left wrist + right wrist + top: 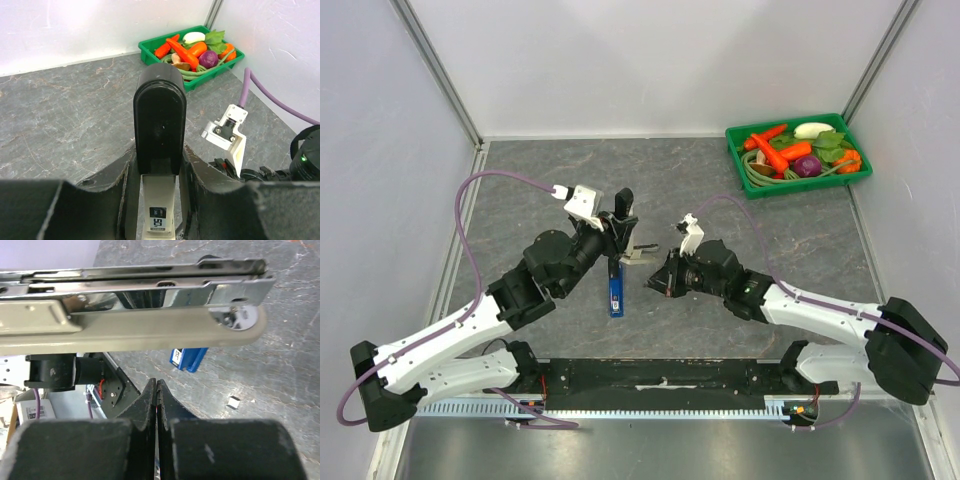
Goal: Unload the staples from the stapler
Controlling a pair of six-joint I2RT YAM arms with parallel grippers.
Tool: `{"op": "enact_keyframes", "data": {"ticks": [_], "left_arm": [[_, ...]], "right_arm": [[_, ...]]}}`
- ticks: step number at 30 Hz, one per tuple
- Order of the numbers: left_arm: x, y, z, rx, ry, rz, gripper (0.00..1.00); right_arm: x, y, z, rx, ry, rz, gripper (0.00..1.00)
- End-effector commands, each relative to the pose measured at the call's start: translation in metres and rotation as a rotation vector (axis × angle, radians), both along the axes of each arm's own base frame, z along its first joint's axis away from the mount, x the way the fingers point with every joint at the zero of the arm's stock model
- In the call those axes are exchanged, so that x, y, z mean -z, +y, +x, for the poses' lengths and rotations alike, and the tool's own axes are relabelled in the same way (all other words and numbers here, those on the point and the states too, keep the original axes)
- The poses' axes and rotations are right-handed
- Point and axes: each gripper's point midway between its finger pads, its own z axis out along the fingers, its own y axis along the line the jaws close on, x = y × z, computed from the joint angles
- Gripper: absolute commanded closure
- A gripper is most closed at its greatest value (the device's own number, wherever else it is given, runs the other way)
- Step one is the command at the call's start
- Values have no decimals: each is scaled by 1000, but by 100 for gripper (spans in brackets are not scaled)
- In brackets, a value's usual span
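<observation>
My left gripper (617,240) is shut on the stapler (622,232) and holds it above the table. The stapler hangs open: its black lid (160,120) stands up between my fingers, the metal staple channel (642,252) sticks out to the right, and so does the beige base. In the right wrist view the channel (150,277) and the beige arm (125,329) run across the top, with a separate blue object on the table behind. My right gripper (157,385) is shut, just below and right of the channel (654,282), apart from it. A small piece of staples (233,401) lies on the table.
A green tray (734,158) of toy vegetables stands at the back right, and also shows in the left wrist view (147,51). The grey stone-look table has white walls on three sides. The black base rail (660,378) runs along the near edge.
</observation>
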Motion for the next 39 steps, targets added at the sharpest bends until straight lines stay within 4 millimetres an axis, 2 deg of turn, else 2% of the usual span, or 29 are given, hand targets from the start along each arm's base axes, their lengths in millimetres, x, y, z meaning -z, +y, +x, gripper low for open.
{"op": "enact_keyframes", "data": {"ticks": [1, 4, 9, 15, 23, 28, 33, 39], "left_arm": [[-40, 2, 2, -20, -78, -125, 98], [-40, -1, 1, -6, -76, -131, 98], [-43, 0, -5, 15, -71, -148, 98], [-45, 0, -13, 53, -49, -148, 98], [-26, -8, -19, 104, 9, -97, 98], [-4, -13, -23, 133, 66, -42, 98], [7, -17, -22, 142, 90, -9, 98], [19, -23, -16, 132, 105, 18, 98]], "right_arm": [[-17, 11, 7, 40, -17, 74, 100], [-15, 11, 14, 82, -14, 85, 100], [-12, 5, 37, 185, -73, 45, 100], [-20, 9, 52, 210, -123, 12, 100], [-36, -2, 69, 267, -221, -49, 100], [-50, -4, 78, 267, -275, -80, 100], [-64, -2, 81, 252, -313, -90, 100], [-84, 5, 75, 202, -347, -62, 100]]}}
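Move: The left hand still holds the stapler upright by its handle, with the beige base swung open; the base's middle is about 9 cm below that hand, 2 cm ahead and 4 cm right. From the right hand, fingers shut and empty, the base's middle is some 3 cm ahead, 3 cm left and 8 cm above, the held handle about 3 cm ahead, 5 cm left and 16 cm up. The blue stapler lies about 5 cm ahead, 9 cm left and 13 cm below it. Fingers kept shut, the right hand goes some 7 cm forward from under the open base to its forward-right side, dipping slightly before rising about 5 cm, and seems to push the base up towards the handle as its wrist tips up and turns clockwise. The left hand keeps its pinch on the handle and at first stays put, then sinks about 5 cm and eases back a little, tipping its fingers down slightly so that the handle comes down beside the rising right hand. ##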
